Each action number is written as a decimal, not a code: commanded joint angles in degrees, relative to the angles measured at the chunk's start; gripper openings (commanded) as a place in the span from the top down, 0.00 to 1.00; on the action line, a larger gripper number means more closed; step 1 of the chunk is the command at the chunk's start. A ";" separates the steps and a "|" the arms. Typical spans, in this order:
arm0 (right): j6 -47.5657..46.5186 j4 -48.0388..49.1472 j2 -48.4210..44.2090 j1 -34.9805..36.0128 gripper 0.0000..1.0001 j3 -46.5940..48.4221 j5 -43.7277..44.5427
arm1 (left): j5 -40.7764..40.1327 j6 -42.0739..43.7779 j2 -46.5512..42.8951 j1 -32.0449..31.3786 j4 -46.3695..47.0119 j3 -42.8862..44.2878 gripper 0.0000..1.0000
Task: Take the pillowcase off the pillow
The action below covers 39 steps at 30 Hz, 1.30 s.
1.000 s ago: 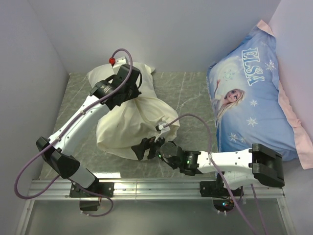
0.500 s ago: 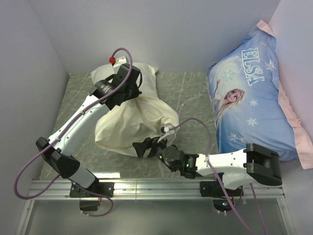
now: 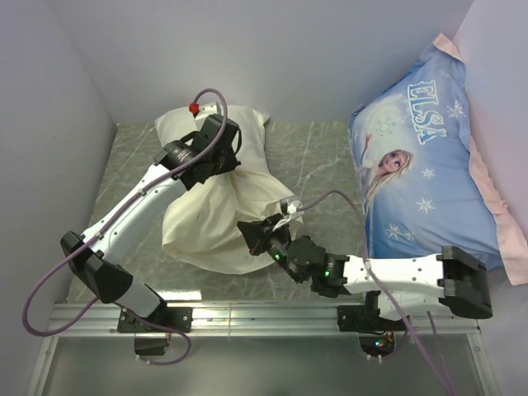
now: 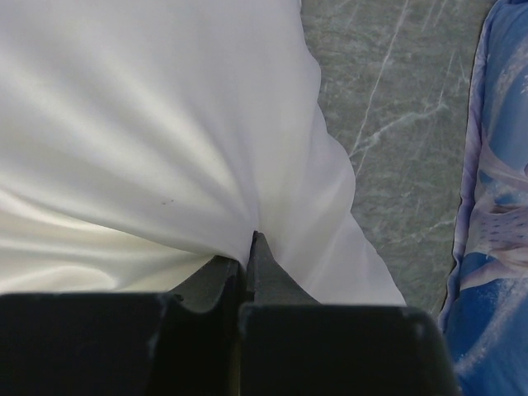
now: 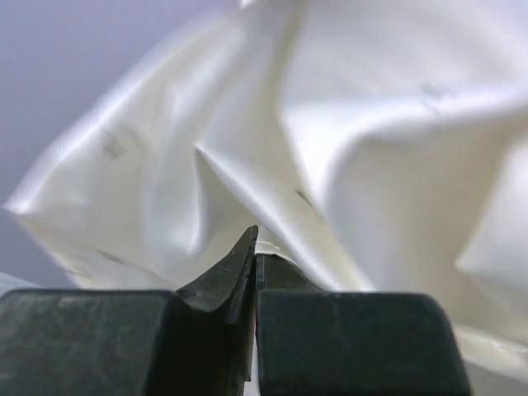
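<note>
The cream pillowcase [image 3: 216, 216] lies bunched on the marble table, still wrapped round the pillow, whose white body and blue tag are hidden. My left gripper [image 3: 221, 161] is shut on a pinch of the pillowcase near its upper middle; in the left wrist view the fabric [image 4: 165, 124] fans out from the closed fingertips [image 4: 262, 256]. My right gripper [image 3: 257, 234] is shut on the pillowcase's near right edge; in the right wrist view the cloth [image 5: 346, 148] rises in folds from the tips [image 5: 247, 247].
A large blue Elsa-print pillow [image 3: 429, 157] with a pink edge leans against the right wall. Grey walls close in the left and back. The marble tabletop [image 3: 322, 165] shows between the two pillows. The metal rail [image 3: 264, 318] runs along the near edge.
My right gripper has swung up and into the near right edge of the pillowcase, lifting it. My left gripper has shifted slightly right and back with its pinch.
</note>
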 commanded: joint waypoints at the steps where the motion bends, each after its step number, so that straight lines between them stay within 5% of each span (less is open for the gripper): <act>1: -2.04 -6.90 -6.02 0.55 1.00 5.95 -0.54 | 0.69 1.81 -4.09 -0.46 8.72 -2.66 1.00; 14: -5.04 -26.42 2.40 -4.90 1.00 25.12 -5.99 | 2.37 3.22 -14.45 -0.72 14.09 -17.09 0.95; 21: -4.07 -28.96 7.50 -8.24 1.00 27.40 -14.08 | -2.20 -0.56 -24.39 -0.81 14.87 -24.73 0.45; 23: -4.16 -29.32 9.25 -8.59 1.00 28.37 -16.35 | -3.34 -1.53 -27.98 -0.81 15.49 -26.49 0.40; 32: -4.77 -29.68 14.53 -14.66 1.00 33.02 -31.74 | 2.36 -1.35 -45.46 -5.20 20.32 -39.05 0.41; 39: -3.63 -31.69 21.91 -21.51 1.00 43.03 -47.03 | 9.32 -0.21 -50.32 -9.41 22.18 -46.44 0.35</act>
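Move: Both my hands already pinch the white pillowcase. From my left hand, the fold in my right grip is about 16 cm back, 3 to the right and 5 below; the pillow's far end is roughly 10 cm ahead, 6 left and 18 below. From my right hand, the pillow's middle is some 13 cm ahead, 8 left and 12 below, and the pillowcase's near flap 4 cm back, 11 left and 15 below. Keeping its pinch, my right hand hoists the pillowcase fold about 10 cm, then brings it down again, working forward and left over the pillow while turning some 20 degrees counter-clockwise. My left hand sinks a little, opens and lets its cloth go, then draws back about 14 cm and drifts left, arcing up and down as the wrist tilts up, to arrive open beside the right gripper. ##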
